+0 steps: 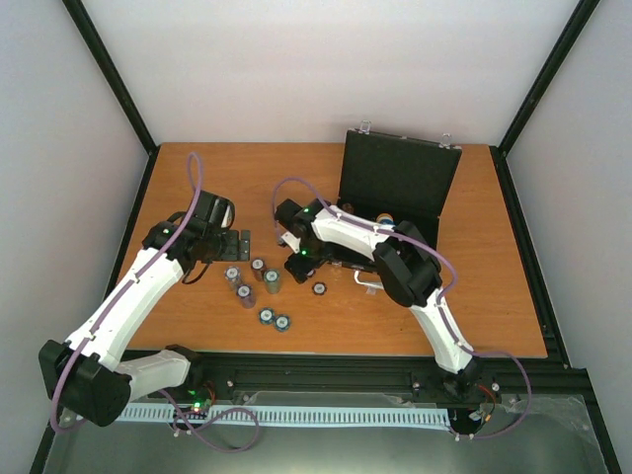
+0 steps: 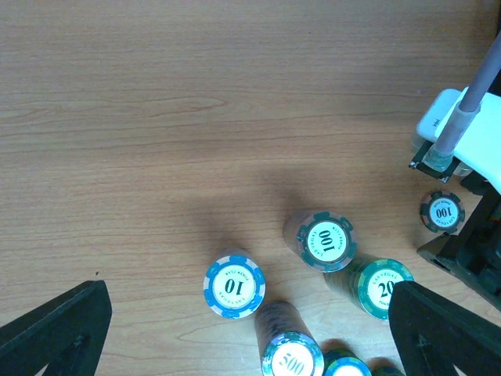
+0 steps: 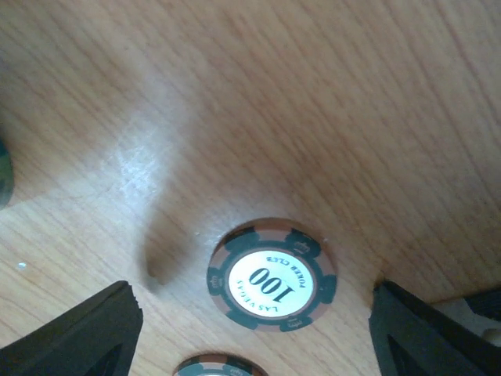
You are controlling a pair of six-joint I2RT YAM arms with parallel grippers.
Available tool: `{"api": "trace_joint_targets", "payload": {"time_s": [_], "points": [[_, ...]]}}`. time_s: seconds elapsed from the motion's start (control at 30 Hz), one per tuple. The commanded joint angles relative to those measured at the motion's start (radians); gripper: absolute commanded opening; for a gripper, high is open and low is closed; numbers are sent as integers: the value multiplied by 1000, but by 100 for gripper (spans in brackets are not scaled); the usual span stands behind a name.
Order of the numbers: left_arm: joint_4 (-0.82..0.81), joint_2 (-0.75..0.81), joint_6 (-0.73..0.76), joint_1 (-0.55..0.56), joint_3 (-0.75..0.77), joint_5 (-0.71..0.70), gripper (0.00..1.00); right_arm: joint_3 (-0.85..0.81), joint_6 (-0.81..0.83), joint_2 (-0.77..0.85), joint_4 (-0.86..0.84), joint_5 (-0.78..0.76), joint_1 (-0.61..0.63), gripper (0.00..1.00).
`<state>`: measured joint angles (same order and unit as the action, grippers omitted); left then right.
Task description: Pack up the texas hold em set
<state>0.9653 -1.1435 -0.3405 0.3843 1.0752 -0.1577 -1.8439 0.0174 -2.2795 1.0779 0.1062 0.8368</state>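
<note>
The black case point(image 1: 397, 181) of the texas hold em set stands open at the back right, lid up. Short stacks of poker chips point(image 1: 253, 281) sit left of centre. My left gripper point(image 2: 250, 329) hangs open above them: a blue 10 stack point(image 2: 234, 285), a 100 stack point(image 2: 324, 240), a green 20 stack point(image 2: 380, 287) and a 500 stack point(image 2: 292, 356). My right gripper point(image 3: 254, 321) is low over the table and open. A brown and green 100 chip point(image 3: 272, 280) lies flat between its fingers, touching neither. Another chip point(image 3: 215, 366) peeks in at the bottom edge.
The right arm point(image 1: 341, 232) reaches left across the front of the case, and its white wrist point(image 2: 458, 129) shows close to the left gripper's chips. A lone 100 chip point(image 2: 441, 211) lies beside it. The case's silver handle point(image 1: 367, 282) points toward me.
</note>
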Motion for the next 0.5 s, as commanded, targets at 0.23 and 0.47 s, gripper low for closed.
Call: {"api": "trace_joint_targets", "payload": {"time_s": [0.23,0.47], "points": [[-14,2,-18,2,37,-7,100,33,0,-49,11,32,-10,56],[-14,8,-17,2,34,-6,100,30,-9,-46,8,43,-10,42]]}}
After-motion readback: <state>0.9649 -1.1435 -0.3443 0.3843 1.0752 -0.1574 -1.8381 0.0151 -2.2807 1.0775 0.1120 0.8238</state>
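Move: The right hand is low over the nearer-to-hand 100 chip, whose middle is within about 1 cm ahead and to the right, roughly 1 cm below the fingertips. A second 100 chip lies some 3 cm back and 3 cm right of the hand; the green 20 stack stands about 7 cm left and 1 cm back. From the left hand the aimed-at chip lies about 17 cm right, level fore and aft, 18 cm below. The right hand eases about half a centimetre right and closes its fingers to roughly half-open, pinching the 100 chip's edges. ##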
